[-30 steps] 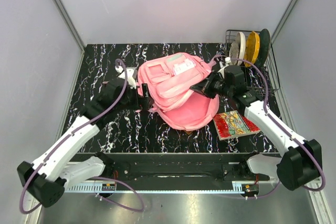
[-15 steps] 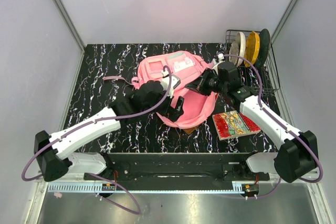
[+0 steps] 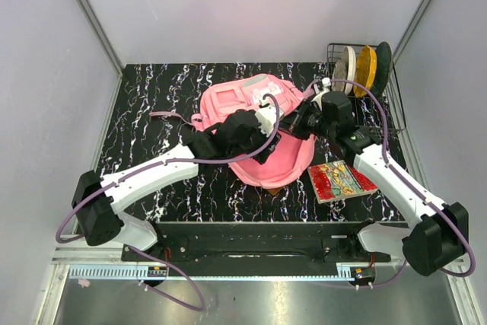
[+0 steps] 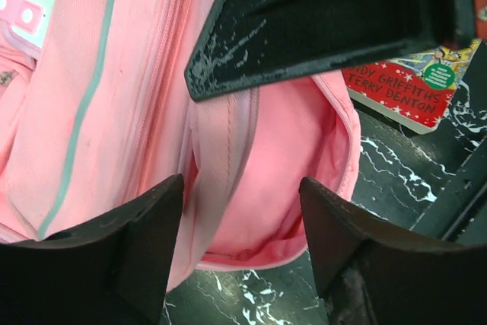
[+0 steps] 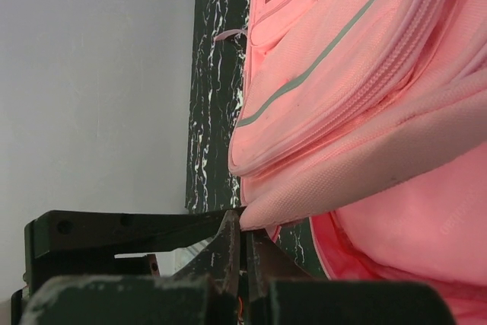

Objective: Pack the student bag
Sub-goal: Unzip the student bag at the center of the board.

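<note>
The pink student bag (image 3: 245,106) lies in the middle of the table with its main compartment gaping toward the near side. My right gripper (image 3: 295,129) is shut on the rim of the bag's front flap (image 5: 319,188) and holds it up off the back panel. My left gripper (image 3: 268,141) hangs over the opening, open, with the flap's rim between its fingers (image 4: 114,241). In the left wrist view I look into the bag's pink lining (image 4: 289,150), and the right gripper's black finger crosses the top of that view. A mint stripe (image 4: 84,104) runs down the bag's front.
A red illustrated book (image 3: 340,180) lies flat to the right of the bag, and its corner shows as the book (image 4: 411,89) in the left wrist view. A wire dish rack (image 3: 365,74) with upright plates stands at the back right. A loose pink strap (image 3: 163,115) trails left.
My left arm has swung from the bag's left side to above its open mouth, and its jaws have narrowed a little. The right gripper has kept its hold on the flap.
</note>
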`<state>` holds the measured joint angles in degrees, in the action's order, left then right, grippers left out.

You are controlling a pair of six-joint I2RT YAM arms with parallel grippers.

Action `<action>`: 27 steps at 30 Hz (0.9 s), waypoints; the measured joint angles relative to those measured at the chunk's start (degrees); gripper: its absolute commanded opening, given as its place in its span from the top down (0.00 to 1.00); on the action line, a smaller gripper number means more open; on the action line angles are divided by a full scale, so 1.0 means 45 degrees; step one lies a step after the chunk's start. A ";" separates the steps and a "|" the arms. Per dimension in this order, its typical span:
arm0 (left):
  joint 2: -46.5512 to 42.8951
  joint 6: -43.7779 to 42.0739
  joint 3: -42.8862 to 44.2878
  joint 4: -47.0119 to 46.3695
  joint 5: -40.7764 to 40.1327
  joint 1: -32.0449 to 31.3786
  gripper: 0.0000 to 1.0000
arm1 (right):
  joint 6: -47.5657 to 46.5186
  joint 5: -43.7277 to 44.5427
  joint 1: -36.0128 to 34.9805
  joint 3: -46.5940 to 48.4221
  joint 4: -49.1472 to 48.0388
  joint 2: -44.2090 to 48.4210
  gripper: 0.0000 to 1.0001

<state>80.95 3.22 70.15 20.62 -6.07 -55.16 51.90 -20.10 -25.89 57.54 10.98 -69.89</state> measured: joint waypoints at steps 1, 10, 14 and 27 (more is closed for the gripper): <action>0.0155 -0.0107 0.0068 -0.0044 -0.0073 0.0000 0.47 | 0.0000 0.0024 0.0000 -0.0005 0.0068 0.0049 1.00; 0.0792 -0.0175 0.0748 0.0369 -0.1098 -0.0058 1.00 | 0.0058 0.0253 0.0005 -0.0335 0.0248 0.0335 0.99; 0.0845 -0.0053 0.0831 0.0457 -0.1156 -0.0131 1.00 | 0.0131 0.0355 0.0005 -0.0510 0.0214 0.0529 0.58; 0.0199 0.0607 0.0126 0.0831 -0.1933 -0.0126 1.00 | 0.0539 0.0651 0.0078 -0.0743 0.0209 0.0903 0.30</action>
<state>81.84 5.96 70.72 24.36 -14.76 -55.72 54.33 -17.17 -25.54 54.19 11.92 -65.82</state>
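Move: Just about 2 cm ahead of the left hand, the raised edge of the student bag's open flap already runs between its half-open fingers. The right gripper's tips, shut on that same edge, are some 5 cm ahead and 4 cm right of the left hand. The picture book lies roughly 10 cm back and 22 cm right, some 17 cm lower. The right hand has the flap edge right at its tips, with the picture book about 15 cm back and 18 cm right. Handing the flap over: the left hand eases forward about 1.5 cm and shuts its fingers, pinching the flap edge beside the right gripper. Then it draws some 2 cm left and dips slightly, turning a few degrees counter-clockwise. The right hand keeps its pinch while drifting slightly back and right, then opens wide and lets go of the edge, staying close around it. ##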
